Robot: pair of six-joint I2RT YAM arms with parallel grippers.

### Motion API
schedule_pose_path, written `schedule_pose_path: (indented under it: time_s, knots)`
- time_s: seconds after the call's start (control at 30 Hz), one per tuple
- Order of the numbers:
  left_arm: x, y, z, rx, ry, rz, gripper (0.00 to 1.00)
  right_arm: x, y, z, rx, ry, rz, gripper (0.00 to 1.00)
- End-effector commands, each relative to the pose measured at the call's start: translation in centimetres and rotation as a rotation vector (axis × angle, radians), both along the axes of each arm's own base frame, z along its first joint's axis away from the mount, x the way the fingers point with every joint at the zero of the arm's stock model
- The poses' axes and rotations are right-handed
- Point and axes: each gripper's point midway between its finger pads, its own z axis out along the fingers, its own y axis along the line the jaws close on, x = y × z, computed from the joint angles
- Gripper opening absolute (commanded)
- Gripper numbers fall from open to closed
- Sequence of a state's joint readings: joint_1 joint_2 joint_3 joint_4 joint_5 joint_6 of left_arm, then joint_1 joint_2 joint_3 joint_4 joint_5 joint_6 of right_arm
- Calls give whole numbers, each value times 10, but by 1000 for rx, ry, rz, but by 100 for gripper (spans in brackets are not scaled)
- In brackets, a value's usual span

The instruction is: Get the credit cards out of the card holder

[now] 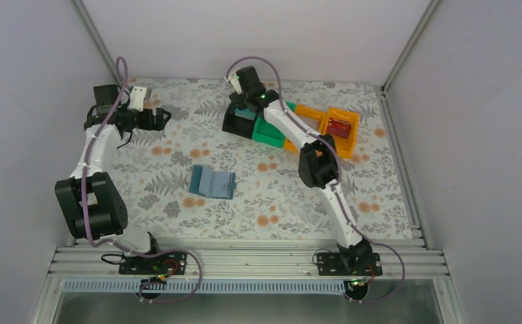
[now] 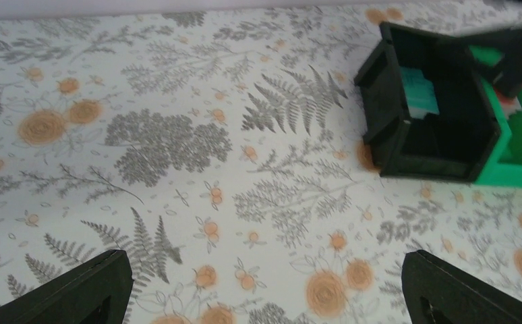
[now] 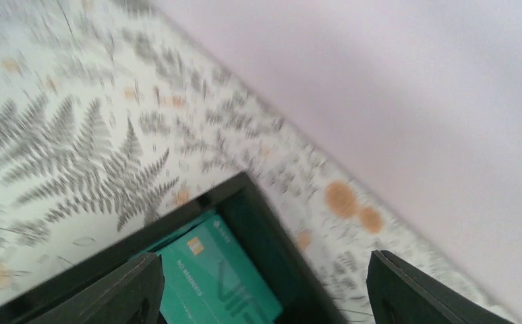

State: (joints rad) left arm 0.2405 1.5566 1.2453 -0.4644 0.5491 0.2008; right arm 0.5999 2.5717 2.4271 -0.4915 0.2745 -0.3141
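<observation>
The card holder [image 1: 212,182], a blue-teal wallet, lies open on the floral table, apart from both arms. A teal credit card [image 3: 218,283] lies inside the black bin [image 3: 272,236], also showing as the teal credit card [image 2: 420,91] in the left wrist view. My right gripper [image 3: 265,290] hangs open just above that bin, its fingers [image 3: 127,290] on either side of the card and not on it. A red credit card [image 1: 339,127] lies in the orange bin [image 1: 349,138]. My left gripper [image 2: 265,290] stands wide open over bare table at the far left, holding nothing.
The black bin [image 1: 235,125], a green bin [image 1: 268,133] and the orange bin stand in a row at the back right. White walls close off the table's back and sides. The right arm [image 1: 319,165] stretches across the right half.
</observation>
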Motion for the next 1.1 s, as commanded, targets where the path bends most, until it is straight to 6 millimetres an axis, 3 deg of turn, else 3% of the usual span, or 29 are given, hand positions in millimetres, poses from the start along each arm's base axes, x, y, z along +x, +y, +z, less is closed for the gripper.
schedule_pose_path:
  time_s: [0.0,0.1,0.27,0.4,0.5,0.63,0.7,0.83,1.0,1.07]
  knots:
    - [-34,-17,14,32,2,-127,99,-34,5,152,210,-153,75,77]
    - [-72,-35,-6,56,79,-218,100,-75,12,179,328,-99,148,72]
    - [-131,-76,-47,3,215,-411,100,-167,40,127,473,183,268,68]
    - [-131,-95,-62,-56,266,-453,100,-234,52,71,487,410,290,64]
    - [-138,-111,-91,-83,376,-507,100,-274,53,47,506,516,312,63]
    - [-140,-115,-120,-68,461,-539,100,-319,53,6,520,661,325,58]
    - [-146,-122,-137,-45,521,-570,100,-331,50,-15,508,724,304,56]
    - [-153,-140,-151,-96,571,-621,100,-345,43,-50,498,792,277,49]
    - [-148,-147,-156,-104,581,-633,100,-339,55,-73,500,825,292,27]
    - [-146,-148,-159,-102,585,-626,87,-336,61,-84,496,845,293,22]
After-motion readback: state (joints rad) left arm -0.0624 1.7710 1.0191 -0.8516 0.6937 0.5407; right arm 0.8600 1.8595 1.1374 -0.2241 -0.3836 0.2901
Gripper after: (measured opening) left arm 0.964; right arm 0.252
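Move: The open card holder lies about 15 cm back from the left hand, some 16 cm to its right and 19 cm below. From the right hand it is roughly 33 cm back, 10 cm to the left and 12 cm lower. The black bin sits almost beneath the right hand, its middle about 3 cm back, 2 cm right and 10 cm down; the green bin is some 6 cm back, 12 cm right and equally low. Up and back, the right hand lifts nearly 20 cm clear of the black bin, sweeps back some 34 cm and sinks to the holder's clasp edge, tipping steeply down while its fingers narrow to a small gap. The left hand swings back and right, then down to just above the holder's left part, tipping down and turning clockwise, fingers wide. ##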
